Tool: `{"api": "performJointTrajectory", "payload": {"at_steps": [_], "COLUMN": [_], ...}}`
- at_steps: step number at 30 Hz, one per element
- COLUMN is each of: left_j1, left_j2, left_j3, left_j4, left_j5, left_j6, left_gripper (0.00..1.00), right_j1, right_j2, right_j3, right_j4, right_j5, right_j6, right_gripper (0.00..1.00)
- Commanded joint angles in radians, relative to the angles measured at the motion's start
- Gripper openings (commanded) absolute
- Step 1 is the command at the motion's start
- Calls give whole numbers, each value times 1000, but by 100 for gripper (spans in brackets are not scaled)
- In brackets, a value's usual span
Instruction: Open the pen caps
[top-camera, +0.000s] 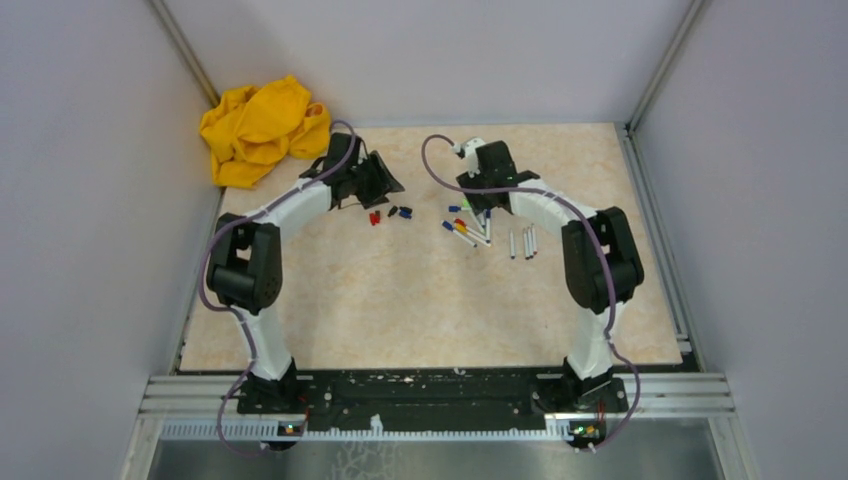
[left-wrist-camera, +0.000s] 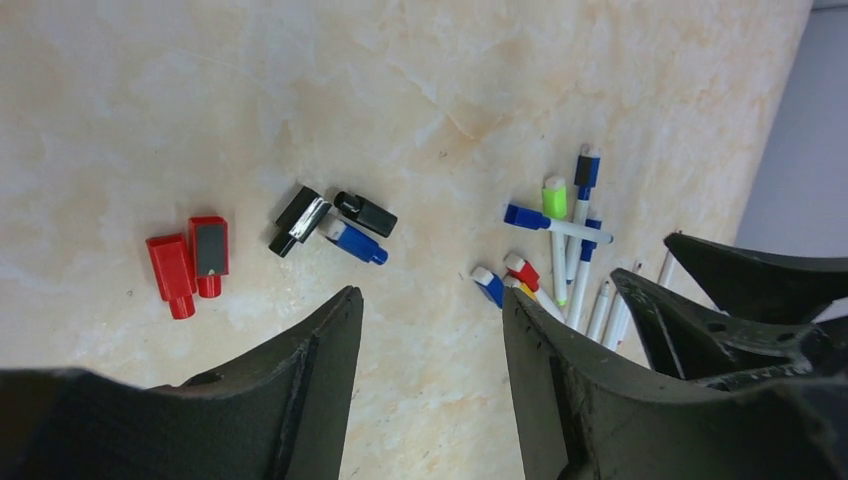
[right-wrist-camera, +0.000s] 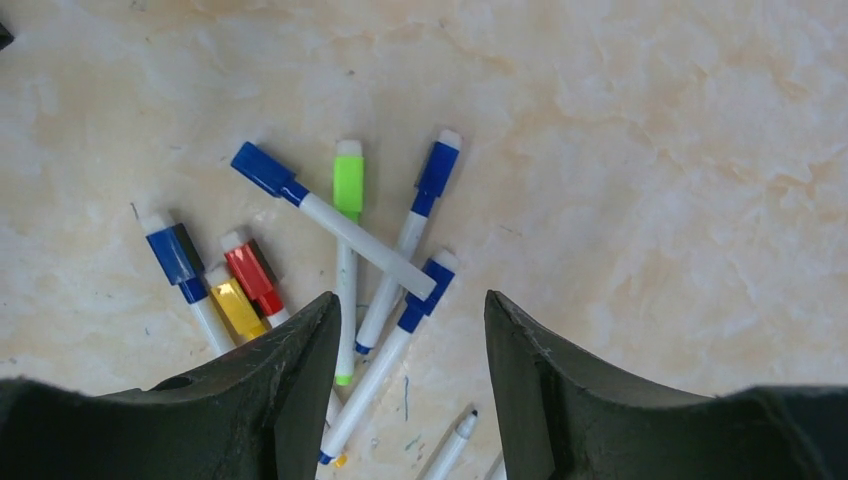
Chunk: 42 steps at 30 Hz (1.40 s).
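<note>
Loose pen caps lie on the table below my left gripper (left-wrist-camera: 430, 295): two red ones (left-wrist-camera: 187, 262), two black ones (left-wrist-camera: 300, 220) and a blue one (left-wrist-camera: 355, 242). That gripper hovers open above bare table, nothing between its fingers. My right gripper (right-wrist-camera: 411, 297) is open over a pile of capped pens, with caps in blue (right-wrist-camera: 262, 168), green (right-wrist-camera: 347, 180), red (right-wrist-camera: 250, 275) and yellow (right-wrist-camera: 235, 308) still on white barrels. Capped pens lie under the jaws. From above, the red caps (top-camera: 374, 217) sit left of the pen pile (top-camera: 468, 228).
A crumpled yellow cloth (top-camera: 262, 128) lies at the back left corner. Four uncapped white pens (top-camera: 525, 242) lie side by side right of the pile. Grey walls with metal rails close in the beige table (top-camera: 420, 310) on three sides.
</note>
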Motion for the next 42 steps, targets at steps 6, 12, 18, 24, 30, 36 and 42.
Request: {"api": "performJointTrajectory", "payload": {"at_steps": [6,12,18,24,30,36,42], "left_j1": [38,52,57,60,65,66,66], "left_j2": [11,15,20,20,18,18,22], "left_j3": [60,68,64,51,37,31,24], "left_j4": [31,39,47,55,66,73,80], "left_j5": [81,96,109,115,120,122,129], "left_j6": [-34,-41,-48,-50,-55,-58,-63], "left_gripper": [60,60,60,60,60,60,60], "right_j1": [13,19,20,20,20,18,17], "right_j2": [134,172,194,219,241,243,233], "right_j3": [217,244,238,223,215,209,201], "right_j4": [-87,-122,-128,-111,-105,-98,-91], "right_j5": [-150,-180,-198,-206,-215,-212,-198], "right_j6": [-130,-147,-151,-150,-150,-148,-145], "right_gripper": [55,54,54,51,48,39,27]}}
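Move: The right hand is going for the blue-capped pen lying across the top of the pile: its middle is about 4 cm to the left, level ahead, some 6 cm below. Under that pen lies the green-capped pen, 2 cm back and 3 cm left of the hand; the red-capped pen is about 5 cm back and 4 cm left, and a second blue-capped pen 6 cm back and 6 cm left. From the left hand the top pen is roughly 14 cm right, level ahead and 8 cm lower. Leftward and down onto the top blue-capped pen: the right hand first swings left and about 2 cm forward, then draws back that much as it sinks, ending some 4 cm left and 5.5 cm lower, tipped about 10 degrees further down and turned about 15 degrees counter-clockwise. Its fingers narrow from half open around the white barrel, the right one against it. The empty left hand backs off upward and forward, about 3 cm in all. ##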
